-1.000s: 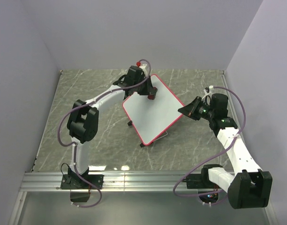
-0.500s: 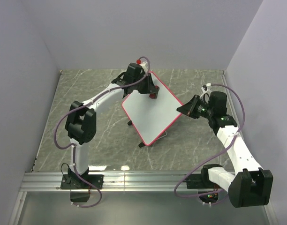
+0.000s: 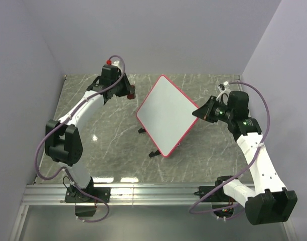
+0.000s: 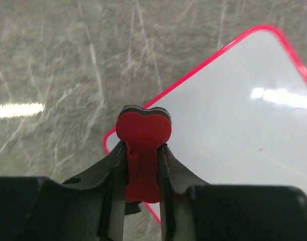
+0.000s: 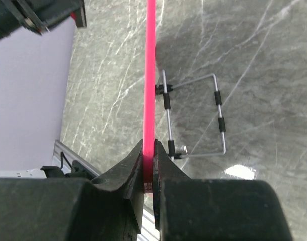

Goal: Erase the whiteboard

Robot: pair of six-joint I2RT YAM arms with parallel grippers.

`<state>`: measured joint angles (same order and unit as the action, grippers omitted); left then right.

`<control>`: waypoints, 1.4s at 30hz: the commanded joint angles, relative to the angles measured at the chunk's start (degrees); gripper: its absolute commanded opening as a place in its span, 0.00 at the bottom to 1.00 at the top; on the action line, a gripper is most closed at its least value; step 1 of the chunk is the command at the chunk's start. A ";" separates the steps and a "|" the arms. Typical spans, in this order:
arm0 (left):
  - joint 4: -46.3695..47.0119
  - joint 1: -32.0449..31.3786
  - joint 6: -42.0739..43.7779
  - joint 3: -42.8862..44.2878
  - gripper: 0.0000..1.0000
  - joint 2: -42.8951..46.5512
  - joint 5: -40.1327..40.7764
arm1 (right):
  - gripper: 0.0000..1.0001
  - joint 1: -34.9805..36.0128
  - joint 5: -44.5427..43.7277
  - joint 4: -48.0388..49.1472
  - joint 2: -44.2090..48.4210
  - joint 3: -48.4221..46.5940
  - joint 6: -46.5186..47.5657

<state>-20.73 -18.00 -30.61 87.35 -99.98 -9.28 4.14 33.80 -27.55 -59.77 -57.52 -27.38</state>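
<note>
The whiteboard [image 3: 166, 116], white with a thin red-pink frame, stands tilted in the middle of the marble table, and its face looks blank. My right gripper [image 3: 197, 113] is shut on its right corner. In the right wrist view the pink edge [image 5: 150, 75] runs straight up from between my right gripper [image 5: 149, 156] jaws. My left gripper [image 3: 129, 92] hovers to the left of the board, apart from it, shut on a small red-and-black eraser [image 4: 143, 135]. In the left wrist view the left gripper [image 4: 142, 153] clamps the eraser's waist, with the whiteboard [image 4: 234, 115] lying beyond it.
A folding wire stand [image 5: 217, 108] sits under the board's back. The board's black feet [image 3: 140, 131] rest on the tabletop. Grey walls close in at the left, back and right. An aluminium rail [image 3: 143, 191] runs along the near edge by the arm bases.
My left arm has swung left, away from the board's top corner, carrying the eraser. The board, still gripped at its right corner, has tipped up and shifted slightly.
</note>
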 commanded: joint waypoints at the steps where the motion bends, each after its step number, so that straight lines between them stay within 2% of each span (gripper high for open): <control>1: -0.19 -1.16 1.43 -5.15 0.00 3.12 3.21 | 0.00 0.16 -0.40 2.50 4.13 -0.76 0.92; 11: -0.98 -1.16 -1.82 -16.33 0.00 6.99 9.10 | 0.00 1.04 0.39 6.19 11.68 10.40 -1.01; 15: -1.33 -1.07 -2.87 -20.45 0.00 8.40 13.75 | 0.00 1.48 0.21 6.98 15.11 15.31 -1.72; 21: -2.30 -0.72 -4.63 -24.50 0.01 9.19 18.06 | 0.00 1.92 -0.75 7.51 20.04 21.03 -2.24; 28: -2.30 -0.20 -5.95 -29.16 0.07 7.88 20.70 | 0.00 2.36 -1.37 8.39 24.78 25.78 -3.39; 34: -3.35 -0.19 -6.57 -30.84 0.21 7.70 22.81 | 0.00 2.54 -1.63 9.01 27.25 28.60 -4.70; 36: -3.52 -0.19 -6.65 -31.36 0.37 7.96 23.25 | 0.00 2.54 -1.63 8.40 27.60 28.78 -4.88; 40: -3.70 -0.19 -6.57 -31.89 0.58 7.53 24.13 | 0.00 2.71 -2.42 6.73 29.35 28.60 -5.14; 41: -3.62 -0.19 -6.57 -31.98 0.63 7.44 24.13 | 0.03 2.63 -2.86 6.02 29.53 27.90 -5.06; 42: -3.61 -0.19 -6.65 -32.24 0.66 7.35 24.04 | 0.14 2.63 -3.04 4.97 29.88 27.46 -4.88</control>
<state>-24.53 -18.33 -36.99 55.81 -92.84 13.26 5.78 29.95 -18.76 -30.87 -29.54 -34.06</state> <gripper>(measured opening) 0.626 0.133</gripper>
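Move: The left hand holds the eraser, bound for bare table about 12 cm back, 10 cm to its left and some 18 cm below. The whiteboard's middle lies roughly 9 cm back, 20 cm right and 8 cm below that hand; the board's nearer black foot is about 10 cm back, 5 cm right and 19 cm below it. The right hand pinches the board's raised right corner, the board's middle about 8 cm ahead, 16 cm left and 12 cm below. The left hand carries the eraser down about 17 cm while drawing back some 12 cm and swinging left, away from the whiteboard to the bare table beside it, its fingers tipping steeper and the wrist turning counter-clockwise about 20 degrees, then opens its fingers around the eraser as the descent dies out. Meanwhile the right hand keeps its pinch on the whiteboard's corner and eases it back about 7 cm and down about 6 cm towards the table, hardly turning. ##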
